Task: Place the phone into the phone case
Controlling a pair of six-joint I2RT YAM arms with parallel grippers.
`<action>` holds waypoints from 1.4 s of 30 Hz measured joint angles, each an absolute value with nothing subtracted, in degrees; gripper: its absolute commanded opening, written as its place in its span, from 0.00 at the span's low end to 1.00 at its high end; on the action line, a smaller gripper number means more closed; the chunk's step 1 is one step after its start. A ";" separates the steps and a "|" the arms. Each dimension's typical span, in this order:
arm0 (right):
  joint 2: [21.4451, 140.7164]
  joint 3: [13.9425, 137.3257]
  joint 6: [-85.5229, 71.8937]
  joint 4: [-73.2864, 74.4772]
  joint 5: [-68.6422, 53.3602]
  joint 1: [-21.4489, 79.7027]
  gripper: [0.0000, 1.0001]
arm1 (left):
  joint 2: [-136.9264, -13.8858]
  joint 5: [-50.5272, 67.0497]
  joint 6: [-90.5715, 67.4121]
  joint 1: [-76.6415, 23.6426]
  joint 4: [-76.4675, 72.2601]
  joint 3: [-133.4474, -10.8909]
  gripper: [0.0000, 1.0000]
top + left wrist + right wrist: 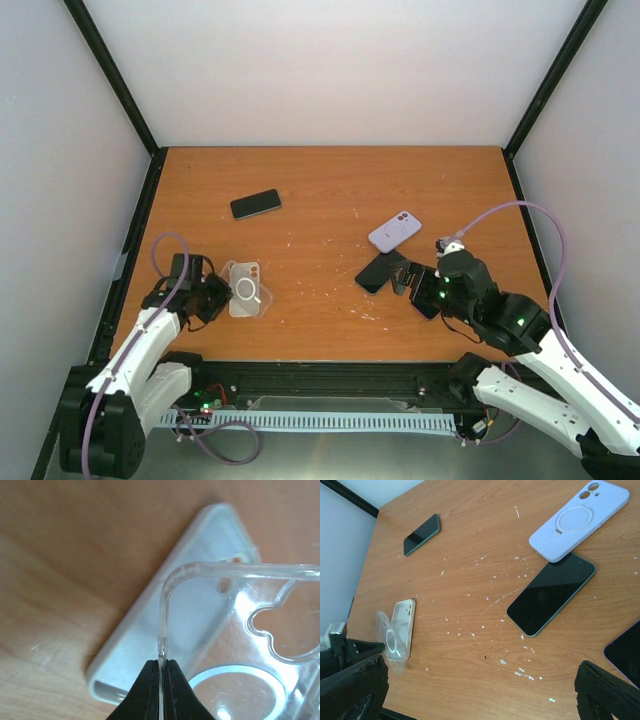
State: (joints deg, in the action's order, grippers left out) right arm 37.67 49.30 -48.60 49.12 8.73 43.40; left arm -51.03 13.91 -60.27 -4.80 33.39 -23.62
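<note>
My left gripper (pixel 161 667) is shut on the thin side wall of a clear phone case (pixel 260 645), which tilts up off the table with its camera cut-out showing. In the top view the left gripper (pixel 214 296) and the clear phone case (pixel 246 289) sit at the table's left front. A dark phone (pixel 551 594) lies face up mid-table, also seen from above as the phone (pixel 380 272). My right gripper (pixel 415 287) hovers beside it, open and empty (pixel 480 700).
A frosted white case (pixel 150 630) lies flat under the clear one. A lavender case (pixel 394 232) lies back side up behind the dark phone. Another phone (pixel 256 204) rests at the far left. A third phone (pixel 626 650) shows by my right finger. White flecks dot the wood.
</note>
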 measured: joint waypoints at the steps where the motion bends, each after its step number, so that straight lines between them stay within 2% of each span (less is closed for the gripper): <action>1: 37.85 48.99 -48.93 49.04 8.54 43.40 1.00 | -50.37 13.89 -59.44 -4.80 33.45 -24.43 0.00; 6: 40.58 48.47 -50.89 49.23 8.91 43.40 1.00 | -47.46 16.12 -54.30 -4.89 32.47 -27.83 0.00; 12: 45.78 48.49 -57.06 52.88 13.63 43.40 1.00 | -47.13 25.26 -47.81 -6.42 28.23 -28.05 0.00; 18: 51.09 48.49 -60.73 56.23 19.14 41.43 1.00 | -52.38 28.45 -45.10 -14.00 24.58 -28.27 0.00; 27: 57.95 45.91 -60.27 55.29 18.65 28.47 0.96 | -62.63 26.57 -45.60 -27.83 18.50 -30.61 0.00; 34: 65.23 43.77 -59.22 52.14 16.62 19.68 0.95 | -76.31 22.24 -45.69 -37.28 17.15 -37.19 0.01; 42: 71.66 41.34 -57.43 46.57 12.53 12.43 0.95 | -82.54 19.68 -47.07 -40.62 16.47 -38.35 0.05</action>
State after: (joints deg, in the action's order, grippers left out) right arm 71.66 41.34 -57.43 46.57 12.53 12.43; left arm -82.54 19.68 -47.07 -40.62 16.47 -38.35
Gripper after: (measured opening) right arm 0.950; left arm 0.033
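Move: The left hand, already pinching the clear case's edge, has bare table for it some 22 cm to the right, 2 cm back and 4 below; the white case is 3 cm ahead, 3 right. From the open right hand, the purple-edged phone lies about 6 cm ahead, 12 right, 22 below. From that phone, the dark phone is 16 cm left and 6 farther out, the lavender case 13 left and 18 farther. The left hand arcs the pinched clear case 19 cm right; the right sinks rightward over the purple-edged phone. ##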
